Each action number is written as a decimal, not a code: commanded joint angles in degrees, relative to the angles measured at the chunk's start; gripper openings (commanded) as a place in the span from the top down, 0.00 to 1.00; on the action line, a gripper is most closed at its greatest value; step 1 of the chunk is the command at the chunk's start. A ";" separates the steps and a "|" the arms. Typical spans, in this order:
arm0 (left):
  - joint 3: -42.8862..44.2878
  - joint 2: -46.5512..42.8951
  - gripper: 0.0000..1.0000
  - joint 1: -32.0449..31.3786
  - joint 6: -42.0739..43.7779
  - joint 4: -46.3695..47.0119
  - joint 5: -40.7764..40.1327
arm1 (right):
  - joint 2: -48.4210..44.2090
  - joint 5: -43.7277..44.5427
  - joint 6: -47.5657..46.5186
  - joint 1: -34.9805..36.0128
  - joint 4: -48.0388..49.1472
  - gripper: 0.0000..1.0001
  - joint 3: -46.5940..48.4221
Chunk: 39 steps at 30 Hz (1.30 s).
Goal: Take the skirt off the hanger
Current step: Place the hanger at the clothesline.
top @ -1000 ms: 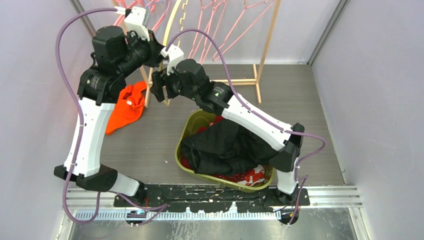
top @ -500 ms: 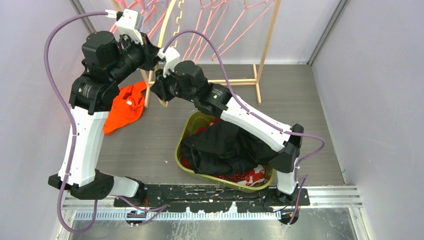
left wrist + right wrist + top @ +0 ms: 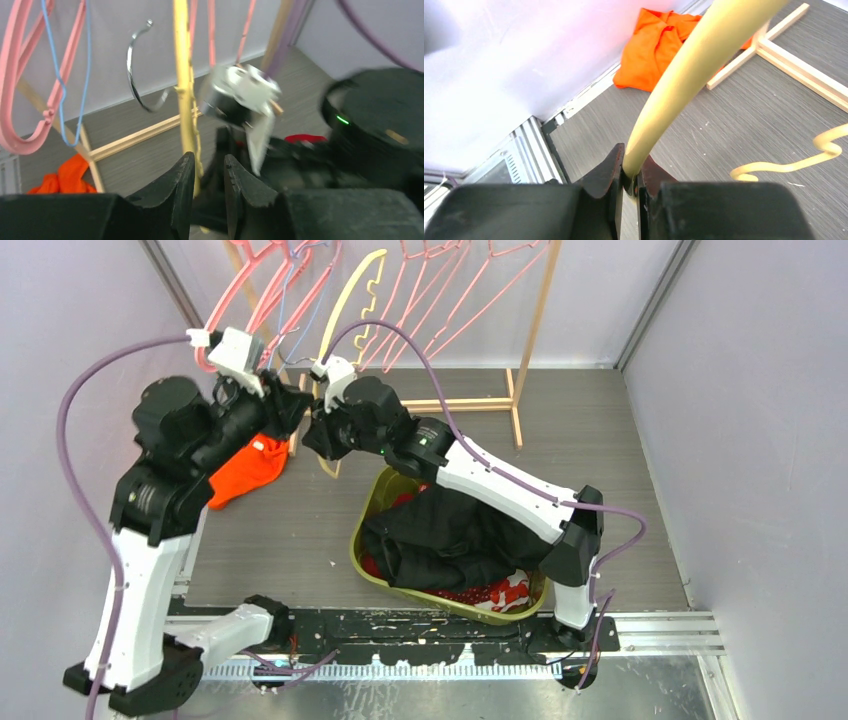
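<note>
My right gripper (image 3: 630,172) is shut on the lower arm of a bare yellow hanger (image 3: 704,55). The top view shows that gripper (image 3: 315,430) under the hanger (image 3: 345,300), which rises toward the rack. My left gripper (image 3: 207,170) stands slightly open just in front of the hanger (image 3: 182,65), with nothing between its fingers; from above it (image 3: 295,405) sits right beside the right one. The orange skirt (image 3: 250,468) lies crumpled on the floor by the left wall, apart from the hanger, and shows in both wrist views (image 3: 654,55) (image 3: 67,177).
A green basket (image 3: 365,540) heaped with black and red clothes stands under the right arm. A wooden rack (image 3: 530,340) at the back carries several pink hangers (image 3: 440,290). A metal hook (image 3: 135,75) hangs near the left gripper. Walls close in on both sides.
The right gripper shut on the yellow hanger. The left gripper opened a little, and its arm swung down and left, away from the rack.
</note>
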 commanded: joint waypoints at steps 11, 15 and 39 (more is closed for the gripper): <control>-4.23 -9.60 0.71 -0.83 1.70 -1.14 -1.01 | -3.02 -4.76 2.26 -2.09 5.92 0.99 3.94; -4.79 -10.45 0.71 -0.78 1.87 -1.91 -1.83 | -1.26 -9.19 4.29 -2.34 5.87 0.99 9.14; -2.39 -9.67 0.72 -0.78 3.10 -5.65 -4.38 | 10.85 -20.03 19.89 -9.57 17.77 0.99 19.89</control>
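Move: Out ahead of the right hand, which still grips the bare yellow hanger, the clothesline rail lies about 24 cm forward, 4 cm left and 27 cm up. The left pink hangers' near ends are roughly 6 cm ahead, 12 cm left and 10 cm above; the right pink hangers' near ends are 8 cm ahead, 10 cm right and 8 cm above. From the left hand, just clear of the yellow hanger, the rail is some 24 cm ahead, 2 cm left and 15 cm up. Lifting the yellow hanger after a small poke forward and back, the right hand rises about 10 cm, then swings it forward and down, ending some 5 cm farther out, 3 cm left and 3 cm higher than it began. Its wrist turns some 25 degrees, left side rising, with the grip kept shut. The left hand backs off about 5 cm, drifting left, its fingers unchanged. ##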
